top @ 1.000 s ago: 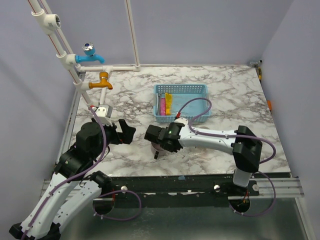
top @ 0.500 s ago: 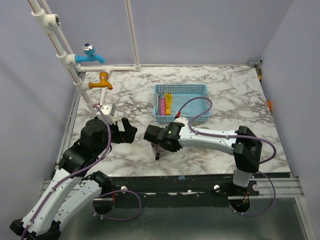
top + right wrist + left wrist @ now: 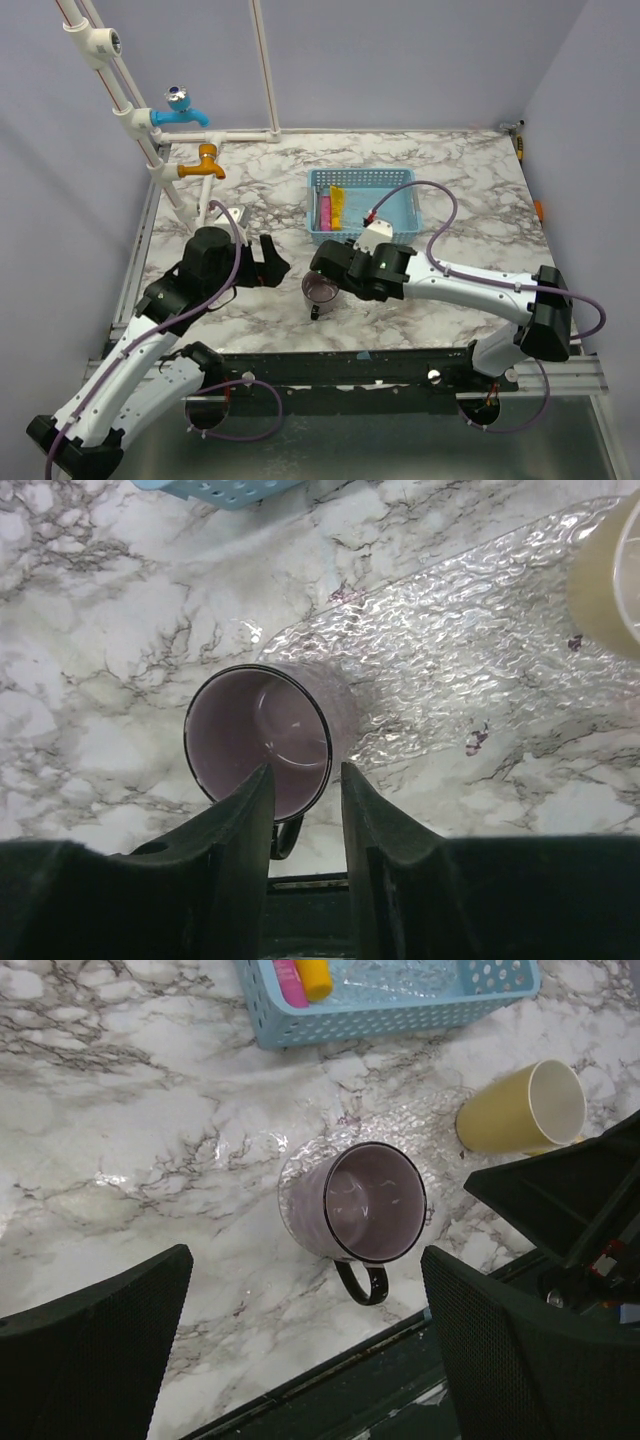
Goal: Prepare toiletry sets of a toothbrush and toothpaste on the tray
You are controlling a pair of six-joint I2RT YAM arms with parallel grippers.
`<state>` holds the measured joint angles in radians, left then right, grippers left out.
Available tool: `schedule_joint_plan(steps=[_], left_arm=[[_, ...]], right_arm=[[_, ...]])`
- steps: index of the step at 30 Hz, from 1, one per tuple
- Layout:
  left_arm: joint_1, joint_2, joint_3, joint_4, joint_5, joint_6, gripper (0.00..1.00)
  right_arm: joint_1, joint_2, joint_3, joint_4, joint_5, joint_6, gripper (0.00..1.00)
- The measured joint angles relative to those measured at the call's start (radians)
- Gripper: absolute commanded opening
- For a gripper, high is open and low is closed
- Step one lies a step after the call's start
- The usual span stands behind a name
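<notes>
A mauve cup (image 3: 320, 292) (image 3: 365, 1205) (image 3: 262, 740) with a black handle stands upright on the left end of a clear dimpled tray (image 3: 450, 670) (image 3: 400, 1125). My right gripper (image 3: 305, 770) (image 3: 324, 277) hovers just over the cup's rim, its jaws a little apart and gripping nothing. My left gripper (image 3: 305, 1260) (image 3: 270, 262) is wide open just left of the cup. The yellow toothpaste (image 3: 337, 207) (image 3: 315, 975) and the pink toothpaste (image 3: 325, 211) (image 3: 291, 980) lie in a blue basket (image 3: 392, 180) (image 3: 400, 1018). No toothbrush shows.
A cream mug (image 3: 520, 1108) (image 3: 610, 580) stands upright on the tray, right of the mauve cup. The table's front edge (image 3: 330, 1380) runs close below the cup. A blue tap (image 3: 180, 110) and an orange tap (image 3: 203, 162) hang on white pipes at the back left.
My right gripper has opened off the mauve cup's rim and risen. My left gripper has moved right, closer to the cup.
</notes>
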<state>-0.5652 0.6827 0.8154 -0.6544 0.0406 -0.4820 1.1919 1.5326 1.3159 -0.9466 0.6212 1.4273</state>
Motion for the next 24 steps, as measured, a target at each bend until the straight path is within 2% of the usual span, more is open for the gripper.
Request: schedule_joint_plan(steps=[5, 12, 20, 24], left_arm=[[0.0, 0.05, -0.025, 0.003, 0.051, -0.032, 0.85], [-0.008, 0.21, -0.05, 0.004, 0.13, -0.065, 0.76], [-0.072, 0.367, -0.041, 0.011, 0.135, -0.09, 0.7], [-0.093, 0.428, -0.022, 0.019, 0.132, -0.099, 0.64]], right_arm=[[0.0, 0.001, -0.022, 0.013, 0.011, -0.103, 0.37], [0.0, -0.01, -0.103, 0.021, 0.055, -0.238, 0.36], [0.0, -0.14, -0.229, 0.118, 0.033, -0.383, 0.37], [0.0, -0.187, -0.25, 0.151, 0.012, -0.42, 0.37]])
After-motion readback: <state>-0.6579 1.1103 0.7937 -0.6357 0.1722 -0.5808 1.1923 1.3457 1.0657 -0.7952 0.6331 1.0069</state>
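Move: The purple mug stands on the left end of the clear ribbed tray, about 10 cm to the left hand's right, 2 cm back and some 16 cm below it. That clear tray's middle is roughly 19 cm to this hand's right; the blue basket is about 20 cm ahead and 20 cm right. For the right hand, the mug is some 5 cm left and 11 cm below, while the yellow cup is about 14 cm right and 3 cm ahead. The purple mug is approached from its left by the empty left hand, which sinks about 10 cm and shifts 5 cm right, fingers tipping some 25 degrees further down and closing from wide to roughly two-thirds open. The right hand, already free, clears away to the right by 4.5 cm, dipping then partly rising, twisting counter-clockwise with its fingers still about a third open. ##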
